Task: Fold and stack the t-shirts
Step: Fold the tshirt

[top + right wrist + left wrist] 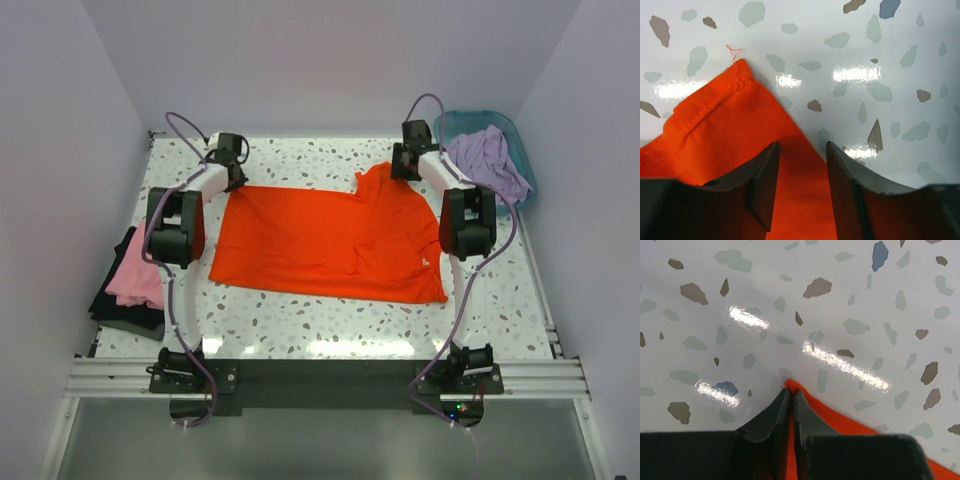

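Observation:
The orange t-shirt (pixel 330 240) lies spread flat in the middle of the table. My left gripper (pixel 235 180) is at its far left corner. In the left wrist view the left gripper (pixel 791 392) is shut on that corner, and the orange t-shirt (pixel 840 422) shows between the pads. My right gripper (pixel 405 165) is at the shirt's far right edge, by the sleeve. In the right wrist view the right gripper (pixel 801 150) stands open, straddling the edge of the orange t-shirt (pixel 725 130). A pink t-shirt (pixel 135 270) lies on a black t-shirt (pixel 125 305) at the left.
A teal basket (pixel 520 135) stands at the far right corner with the lavender t-shirt (pixel 485 160) lying inside it. White walls close in the table on three sides. The arms' mounting rail (pixel 320 375) runs along the near edge.

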You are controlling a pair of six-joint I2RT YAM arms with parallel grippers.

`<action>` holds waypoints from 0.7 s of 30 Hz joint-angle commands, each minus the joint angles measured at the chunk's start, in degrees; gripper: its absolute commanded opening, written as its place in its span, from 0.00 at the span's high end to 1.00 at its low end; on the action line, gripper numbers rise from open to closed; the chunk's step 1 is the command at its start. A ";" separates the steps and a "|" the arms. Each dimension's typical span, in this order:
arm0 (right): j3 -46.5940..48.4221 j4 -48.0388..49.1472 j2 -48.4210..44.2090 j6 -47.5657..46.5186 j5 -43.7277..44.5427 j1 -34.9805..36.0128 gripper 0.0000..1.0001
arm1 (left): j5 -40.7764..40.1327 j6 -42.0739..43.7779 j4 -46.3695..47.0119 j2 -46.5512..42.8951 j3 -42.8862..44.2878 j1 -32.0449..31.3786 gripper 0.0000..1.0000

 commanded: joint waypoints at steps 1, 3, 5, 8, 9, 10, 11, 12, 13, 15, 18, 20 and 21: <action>3.95 -2.22 1.73 0.36 -0.40 -0.14 0.56 | -1.36 -1.23 1.01 0.45 1.40 -0.20 0.90; 4.49 -3.27 2.17 0.80 -0.93 -0.14 0.65 | -0.84 -1.67 1.71 -0.07 0.79 -0.11 0.90; 4.05 -3.10 2.09 0.97 -1.29 -0.14 0.76 | -0.49 -1.76 2.50 -0.95 0.09 -0.11 0.91; 3.26 -2.66 1.30 1.32 -1.11 -0.14 0.86 | 1.01 -1.94 4.00 -2.18 -1.23 -0.11 0.89; 3.26 -2.66 1.12 1.24 -1.20 -0.14 0.88 | 1.88 -1.94 4.70 -2.53 -1.84 -0.03 0.82; 3.35 -2.57 0.86 1.24 -1.11 -0.14 0.89 | 2.32 -2.03 4.96 -2.97 -2.11 -0.02 0.77; 3.43 -2.48 0.77 1.15 -1.11 -0.14 0.93 | 2.68 -2.11 5.32 -3.84 -2.46 0.06 0.72; 3.52 -2.48 0.68 1.15 -1.20 -0.14 0.94 | 3.64 -2.46 6.28 -4.46 -3.34 0.32 0.64; 3.43 -2.22 0.50 1.15 -1.20 -0.14 0.95 | 4.26 -2.81 6.72 -4.99 -3.78 0.41 0.61; 3.52 -1.96 0.33 1.06 -1.20 -0.14 0.97 | 6.01 -3.60 7.95 -6.66 -4.74 0.85 0.55; 3.78 -1.96 0.15 0.71 -1.20 -0.14 0.98 | 7.77 -4.48 8.66 -8.59 -5.28 1.47 0.51; 3.70 -1.87 0.15 0.62 -1.20 -0.14 0.99 | 8.21 -5.01 8.83 -9.73 -5.28 1.73 0.50; 3.70 -1.69 0.06 0.53 -1.20 -0.14 0.99 | 8.65 -5.19 9.10 -10.18 -5.36 1.82 0.49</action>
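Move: The orange t-shirt's slanting far edge already lies between the right hand's open fingers, practically at the pads. The shirt's far right corner, with a loose thread, is about 5 cm ahead of that hand and 4 cm left; the basket's middle is some 25 cm right and 4 cm ahead. The shirt's far left corner is right at the left hand's nearly shut fingertips; the pink shirt lies roughly 28 cm left of that hand and 24 cm back. The right hand stays, shutting on the shirt's edge; the left opens off its corner and rises about 2 cm. ##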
